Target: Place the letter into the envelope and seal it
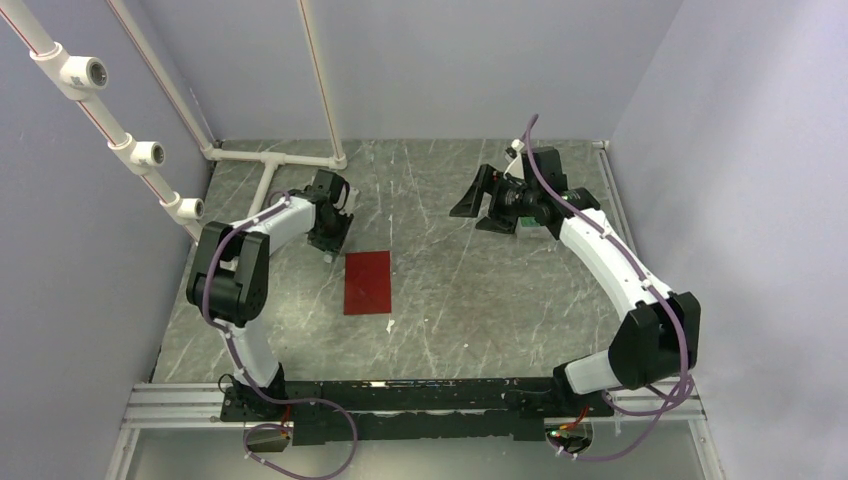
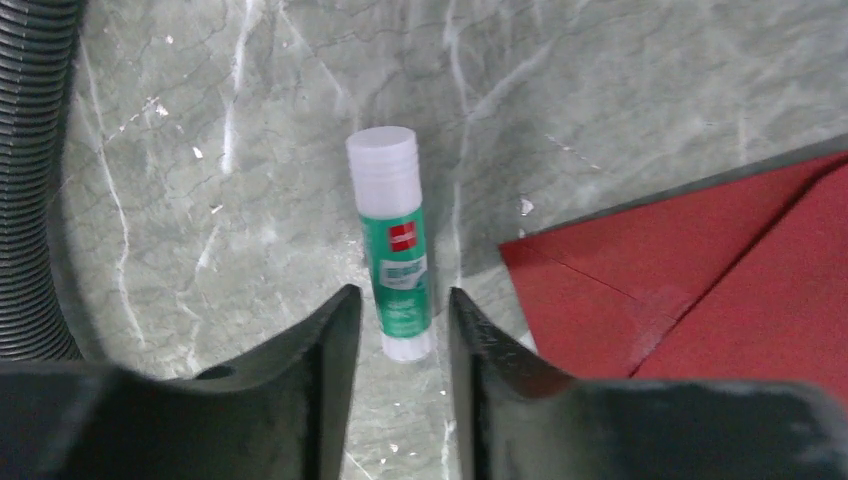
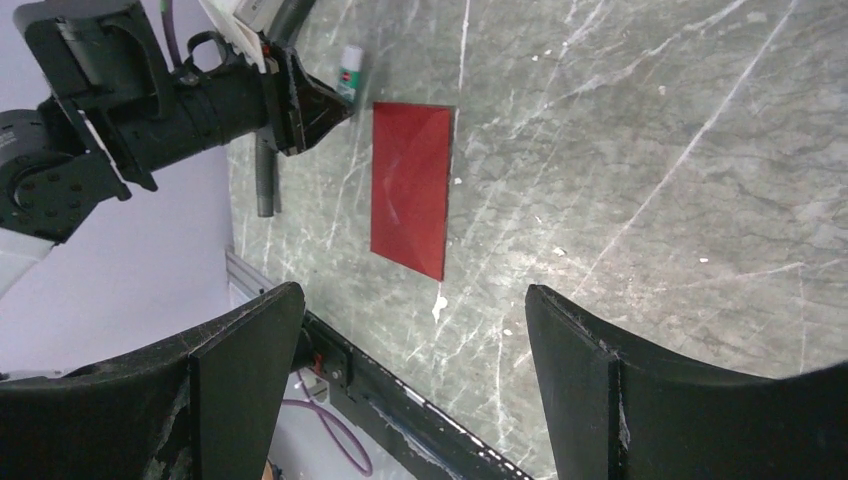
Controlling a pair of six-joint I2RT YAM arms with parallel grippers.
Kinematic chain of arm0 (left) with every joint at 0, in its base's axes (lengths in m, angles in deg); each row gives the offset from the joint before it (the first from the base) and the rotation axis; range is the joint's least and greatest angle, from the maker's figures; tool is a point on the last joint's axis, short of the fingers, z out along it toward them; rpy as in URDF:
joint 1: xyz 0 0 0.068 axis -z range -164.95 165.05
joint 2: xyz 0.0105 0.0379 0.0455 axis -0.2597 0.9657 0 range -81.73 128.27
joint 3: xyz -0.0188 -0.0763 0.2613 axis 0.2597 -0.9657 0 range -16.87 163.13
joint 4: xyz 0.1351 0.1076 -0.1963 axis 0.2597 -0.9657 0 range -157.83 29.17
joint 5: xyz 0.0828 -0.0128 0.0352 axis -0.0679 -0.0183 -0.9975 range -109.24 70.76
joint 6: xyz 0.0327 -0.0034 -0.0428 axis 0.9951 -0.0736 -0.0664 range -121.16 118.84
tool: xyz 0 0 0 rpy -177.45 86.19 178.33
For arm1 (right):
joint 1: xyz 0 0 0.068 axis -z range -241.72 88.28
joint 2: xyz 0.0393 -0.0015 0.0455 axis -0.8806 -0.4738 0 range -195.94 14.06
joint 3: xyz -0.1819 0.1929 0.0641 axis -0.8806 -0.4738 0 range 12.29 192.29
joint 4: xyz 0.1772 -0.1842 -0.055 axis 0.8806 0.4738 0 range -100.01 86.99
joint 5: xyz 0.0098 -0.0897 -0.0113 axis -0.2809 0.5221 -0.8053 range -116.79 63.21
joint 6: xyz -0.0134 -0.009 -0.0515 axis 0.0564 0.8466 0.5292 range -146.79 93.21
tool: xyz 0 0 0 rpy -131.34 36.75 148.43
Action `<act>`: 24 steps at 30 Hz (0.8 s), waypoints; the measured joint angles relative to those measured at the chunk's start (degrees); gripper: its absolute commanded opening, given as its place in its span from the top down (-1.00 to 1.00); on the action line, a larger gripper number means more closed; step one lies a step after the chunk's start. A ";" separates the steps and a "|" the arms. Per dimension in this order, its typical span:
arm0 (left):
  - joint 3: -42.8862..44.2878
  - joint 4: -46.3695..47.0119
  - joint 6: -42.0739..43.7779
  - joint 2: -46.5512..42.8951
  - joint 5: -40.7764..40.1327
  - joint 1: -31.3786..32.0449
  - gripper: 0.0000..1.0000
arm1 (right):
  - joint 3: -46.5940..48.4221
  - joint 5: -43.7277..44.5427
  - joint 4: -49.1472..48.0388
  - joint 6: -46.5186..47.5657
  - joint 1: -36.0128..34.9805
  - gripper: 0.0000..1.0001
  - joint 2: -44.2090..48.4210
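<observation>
The dark red envelope (image 1: 367, 282) lies flat on the marbled table, flap side up, with its diagonal seams showing (image 2: 720, 270) (image 3: 410, 190). The letter does not show in any view. A green-and-white glue stick (image 2: 392, 240) lies on the table just left of the envelope's far corner. My left gripper (image 1: 330, 243) (image 2: 402, 291) hovers low over the stick's bottom end, open, with a gap on both sides of the stick. My right gripper (image 1: 478, 210) (image 3: 412, 292) hangs raised at the back right, wide open and empty.
A white pipe frame (image 1: 270, 157) stands at the back left corner. Pale walls close in the table on three sides. The black mounting rail (image 1: 400, 395) runs along the near edge. A small white scrap (image 1: 389, 324) lies by the envelope's near right corner.
</observation>
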 measured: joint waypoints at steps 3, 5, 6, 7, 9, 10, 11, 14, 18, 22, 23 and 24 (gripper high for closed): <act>0.39 -0.48 0.11 0.81 -0.48 -0.39 -0.07 | 0.00 0.61 0.50 0.63 0.00 -0.71 -1.03; 0.90 -1.03 0.17 0.87 -0.70 -0.44 -0.11 | 0.02 0.85 1.03 1.07 0.07 -0.72 -1.55; 1.25 -1.16 0.15 0.87 -0.76 -0.44 -0.12 | 0.07 1.07 1.46 1.31 0.13 -0.72 -1.77; 1.62 -1.22 0.17 0.87 -0.87 -0.44 -0.15 | 0.13 1.29 1.90 1.53 0.17 -0.72 -1.90; 2.69 -1.68 0.11 0.85 -0.96 -0.44 -0.20 | 0.44 2.38 3.23 2.03 0.26 -0.76 -2.08; 3.32 -2.19 0.09 0.72 -0.98 -0.44 -0.23 | 0.70 3.13 4.13 2.36 0.26 -0.77 -2.14; 3.72 -2.49 0.07 0.44 -0.98 -0.44 -0.25 | 0.90 3.76 4.63 2.51 0.26 -0.79 -2.19; 5.35 -4.55 -0.39 -2.34 -0.90 -0.42 -0.37 | 3.69 8.22 9.27 3.23 0.26 -0.78 -2.86; 8.07 -6.38 -2.80 -12.98 -1.31 0.68 -0.63 | 9.51 16.24 16.37 4.59 0.33 -0.78 -4.76; 11.23 -6.47 -6.67 -27.47 -2.69 3.69 -0.77 | 11.02 22.97 20.48 5.60 0.37 -0.77 -3.82; 12.44 -6.80 -8.02 -30.69 -2.80 4.33 -0.81 | 11.02 24.70 21.44 5.64 0.37 -0.78 -3.15; 13.31 -7.13 -9.14 -33.09 -2.89 4.59 -0.84 | 11.04 25.92 22.08 5.57 0.37 -0.78 -2.45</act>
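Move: The glue stick lies already loose between the left fingertips, its middle about 2 cm ahead of that hand and 1 to 2 cm below it. The red envelope's middle is some 9 cm back and 10 cm to that hand's right. The black hose runs by on the other side, its middle 15 cm left and 2 cm back. From the right hand, the glue stick is roughly 32 cm left, 5 cm ahead and 20 cm below. The glue stick is left on the table: the left fingers, already loosened, spread from part open to nearly wide while the hand barely shifts, then it climbs quickly almost straight up, about 28 cm, tilting its fingers some 35 degrees forward. The empty right hand draws right, away from the envelope, about 8 cm, and swings its fingers from leftward towards straight down. ##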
